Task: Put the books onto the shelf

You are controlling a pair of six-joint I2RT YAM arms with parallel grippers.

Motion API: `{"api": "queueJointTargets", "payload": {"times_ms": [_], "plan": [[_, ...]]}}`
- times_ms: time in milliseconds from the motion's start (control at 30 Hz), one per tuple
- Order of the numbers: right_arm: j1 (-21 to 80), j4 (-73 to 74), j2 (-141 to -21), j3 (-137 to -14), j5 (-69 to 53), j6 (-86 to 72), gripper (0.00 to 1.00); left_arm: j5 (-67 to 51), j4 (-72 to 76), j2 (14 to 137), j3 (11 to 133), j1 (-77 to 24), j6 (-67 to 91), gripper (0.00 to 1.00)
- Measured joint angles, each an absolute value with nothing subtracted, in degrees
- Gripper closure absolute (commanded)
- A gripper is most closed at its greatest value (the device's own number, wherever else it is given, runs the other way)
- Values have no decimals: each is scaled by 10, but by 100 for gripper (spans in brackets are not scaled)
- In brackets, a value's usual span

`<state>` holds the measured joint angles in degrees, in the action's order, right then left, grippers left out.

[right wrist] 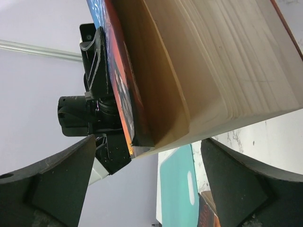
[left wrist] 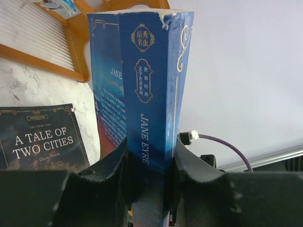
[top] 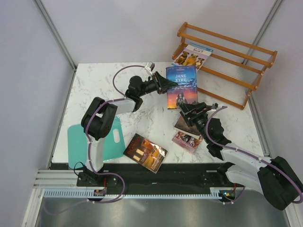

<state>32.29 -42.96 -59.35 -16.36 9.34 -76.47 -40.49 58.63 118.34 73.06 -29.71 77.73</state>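
Observation:
My left gripper (top: 163, 84) (left wrist: 150, 158) is shut on the spine of the blue "Jane Eyre" book (top: 181, 86) (left wrist: 151, 80) and holds it up off the table, in front of the shelf (top: 226, 60) (left wrist: 45, 64). The light-blue dog book (top: 192, 55) leans on the shelf's left end. My right gripper (top: 193, 111) (right wrist: 149, 165) stands open just below the raised book's lower edge, facing its page block (right wrist: 213, 71). "A Tale of Two Cities" (left wrist: 42, 137) (top: 185, 125) lies flat under the right arm. The pink-purple book (top: 186, 141) and the dark red-brown book (top: 145, 152) lie nearer the front edge.
A teal sheet with a handle hole (top: 96, 139) (right wrist: 177, 187) lies at the front left of the marble table (top: 102, 85). Grey walls close in the table at both sides and behind the shelf.

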Motion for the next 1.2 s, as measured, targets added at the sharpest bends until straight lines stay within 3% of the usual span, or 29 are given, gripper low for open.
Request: {"api": "queueJointTargets", "payload": {"times_ms": [1200], "plan": [[325, -503, -602, -171, 59, -763, 2, -483, 529, 1185, 842, -292, 826, 98]]}}
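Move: The shelf, where Jane Eyre is bound, has its middle about 20 cm ahead of the left hand, 36 cm to its right and 8 cm lower; the dog book already on it lies roughly 20 cm ahead and 17 cm right of that hand, 6 cm lower. From the right hand, held Jane Eyre's middle is about 11 cm ahead, 1 cm left and 2 cm up; A Tale of Two Cities lies 4 cm ahead, 4 cm left and 19 cm below. Still pinching Jane Eyre by its spine, the left hand carries it up about 5.5 cm, turning slightly clockwise. The right hand, wide open at the book's lower edge, follows up some 3 cm and about 1 cm left, its fingers tipping up a little without closing; whether they touch the book can't be seen. ##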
